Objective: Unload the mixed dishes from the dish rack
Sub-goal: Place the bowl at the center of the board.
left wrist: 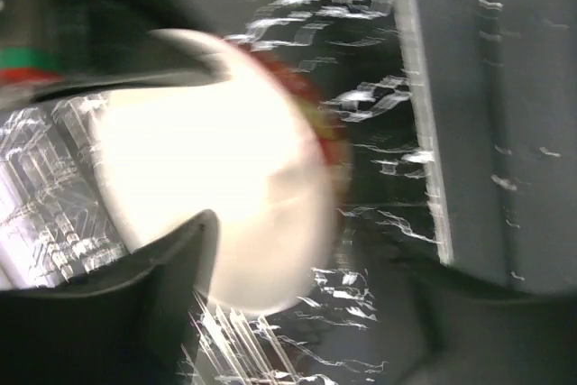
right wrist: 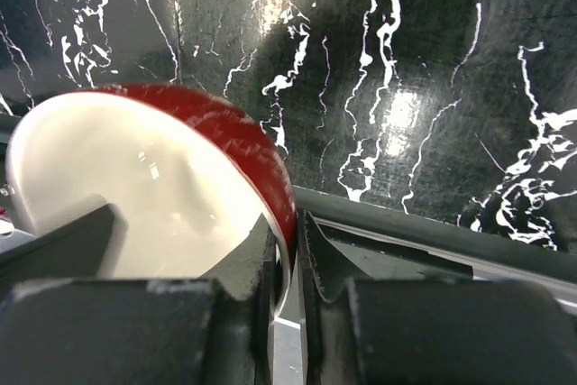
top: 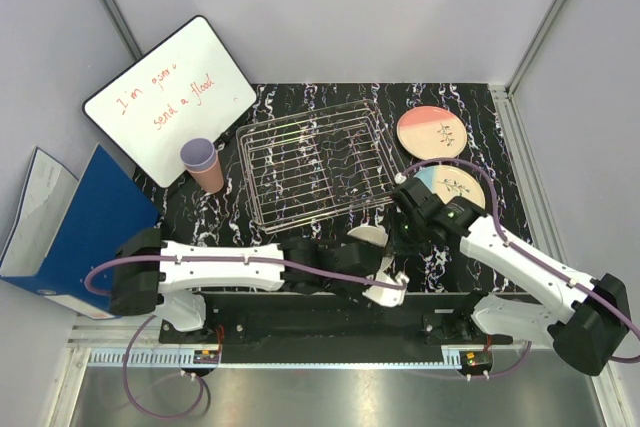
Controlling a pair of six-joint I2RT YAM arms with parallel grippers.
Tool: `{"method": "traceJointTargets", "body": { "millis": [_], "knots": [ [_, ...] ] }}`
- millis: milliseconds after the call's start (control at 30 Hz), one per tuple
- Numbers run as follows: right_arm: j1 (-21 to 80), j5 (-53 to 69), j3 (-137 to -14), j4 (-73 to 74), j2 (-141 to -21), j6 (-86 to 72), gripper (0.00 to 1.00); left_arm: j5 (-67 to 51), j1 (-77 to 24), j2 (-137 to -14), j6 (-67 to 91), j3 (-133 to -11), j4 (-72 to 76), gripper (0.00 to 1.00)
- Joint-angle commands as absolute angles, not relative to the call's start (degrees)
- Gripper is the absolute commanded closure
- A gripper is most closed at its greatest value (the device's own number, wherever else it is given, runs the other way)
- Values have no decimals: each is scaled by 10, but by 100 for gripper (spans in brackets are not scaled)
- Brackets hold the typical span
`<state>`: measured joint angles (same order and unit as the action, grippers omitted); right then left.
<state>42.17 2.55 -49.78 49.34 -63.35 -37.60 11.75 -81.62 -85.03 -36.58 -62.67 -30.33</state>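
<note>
The glossy red bowl (right wrist: 162, 178), white inside, is tipped on edge just off the dish rack's near right corner. My right gripper (right wrist: 287, 250) is shut on its rim. From above the bowl (top: 368, 237) shows between both grippers. My left gripper (left wrist: 306, 313) is open, its view blurred, with the bowl (left wrist: 225, 187) just beyond its left finger. The wire dish rack (top: 315, 162) lies mid-table with no dish showing inside it. The pink/cream plate (top: 432, 132) and the light-blue/cream plate (top: 458, 185) lie right of it. The lavender cup (top: 197, 155) sits in the salmon-pink cup (top: 212, 180) to its left.
A whiteboard (top: 170, 97) with red writing leans at the back left. A blue folder (top: 80, 227) stands at the left edge. Grey enclosure walls close in the black marbled table (top: 220, 217) on three sides.
</note>
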Motion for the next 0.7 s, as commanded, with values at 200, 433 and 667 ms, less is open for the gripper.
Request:
{"method": "traceJointTargets", "body": {
  "millis": [200, 433, 667],
  "knots": [
    [423, -19, -563, 502, -615, -396, 100, 261, -798, -811, -273, -650, -204, 1],
    [423, -39, -546, 465, -629, -424, 100, 264, -715, -752, -149, -629, -186, 1],
    [422, -65, -509, 406, -654, -476, 100, 296, -656, -709, 45, -586, -187, 1]
  ]
}}
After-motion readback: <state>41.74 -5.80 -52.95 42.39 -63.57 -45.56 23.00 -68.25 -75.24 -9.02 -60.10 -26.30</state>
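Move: The right hand already pinches the red bowl's rim. The board's centre lies some 12 cm ahead, 14 cm left and 11 cm down from it, under the near half of the dish rack, whose middle is about 16 cm ahead, 16 cm left and 9 cm down. The blue-cream plate is 11 cm ahead, 10 cm right and 11 cm down. From the left hand, the board's centre is about 16 cm ahead, 6 cm left and 12 cm down. Right hand, still pinching its rim, carries the bowl 5 cm forward, rising; left opens wide, swings forward-left, up. ##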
